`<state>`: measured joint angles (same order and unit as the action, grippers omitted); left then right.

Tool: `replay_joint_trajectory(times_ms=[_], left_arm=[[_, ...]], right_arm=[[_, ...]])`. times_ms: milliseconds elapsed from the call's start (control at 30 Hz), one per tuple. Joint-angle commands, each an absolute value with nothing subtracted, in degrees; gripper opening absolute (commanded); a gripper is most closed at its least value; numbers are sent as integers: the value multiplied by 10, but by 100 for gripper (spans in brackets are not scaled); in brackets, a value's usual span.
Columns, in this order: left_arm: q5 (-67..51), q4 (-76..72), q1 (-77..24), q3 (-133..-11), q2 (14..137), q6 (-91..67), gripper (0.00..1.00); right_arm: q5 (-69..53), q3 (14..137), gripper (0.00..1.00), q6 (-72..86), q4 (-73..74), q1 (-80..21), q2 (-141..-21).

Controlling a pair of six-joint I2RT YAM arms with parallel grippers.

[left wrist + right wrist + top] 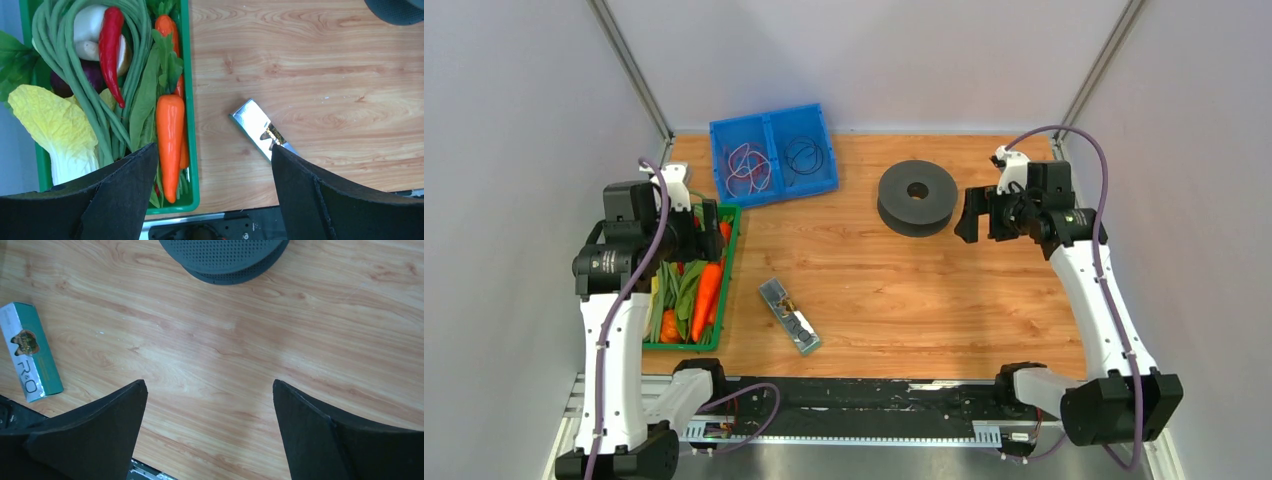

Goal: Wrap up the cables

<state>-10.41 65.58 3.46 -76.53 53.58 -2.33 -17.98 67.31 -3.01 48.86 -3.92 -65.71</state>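
Observation:
The cables lie in a blue two-part bin at the back. A thin black wire is coiled in its right compartment and red and white wires lie in its left one. A dark grey spool lies flat on the wooden table, right of the bin; its edge shows in the right wrist view. My right gripper hovers just right of the spool, open and empty. My left gripper hangs over the green tray's right edge, open and empty. Neither wrist view shows the wires.
A green tray of toy vegetables sits at the left, with carrots, green beans and a red chilli. A teal and silver toothpaste box lies on the table's front middle. A black rail runs along the near edge.

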Motion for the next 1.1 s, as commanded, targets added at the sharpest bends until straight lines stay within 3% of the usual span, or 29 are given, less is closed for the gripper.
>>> replay_joint_trajectory(times_ms=[0,267,600,1067], left_arm=[[-118,628,37,-795,526,-17,91],[-223,585,37,-781,516,40,91],[-295,578,37,-789,538,65,90],[-281,569,37,-774,548,62,90]], right_arm=[[-235,743,100,-30,487,-33,-693],[-328,817,100,-36,454,-6,-826],[-498,948,100,99,388,101,-1074],[-553,982,98,183,267,105,-1250]])
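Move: Ahead and to the left of the open right hand, the grey spool stands about 17 cm farther out, 10 cm left and some 18 cm lower. The blue cable tray lies roughly 11 cm farther out than the spool and 34 cm left of it; the small oblong box is about 28 cm nearer the base than the spool and 28 cm left of it. From the left hand the spool is roughly 24 cm ahead, 45 cm right and 25 cm below. Sweeping forward about 20 cm and sinking 10 cm after a brief rise, the right hand comes to the right-hand rim of the grey spool, fingers wide open; its wrist rolls left side up and swings the fingers to point more to the left at the spool. The left hand, open and empty, shifts about 4 cm right, rising some 3 cm as it turns clockwise above the vegetable basket's right side. ##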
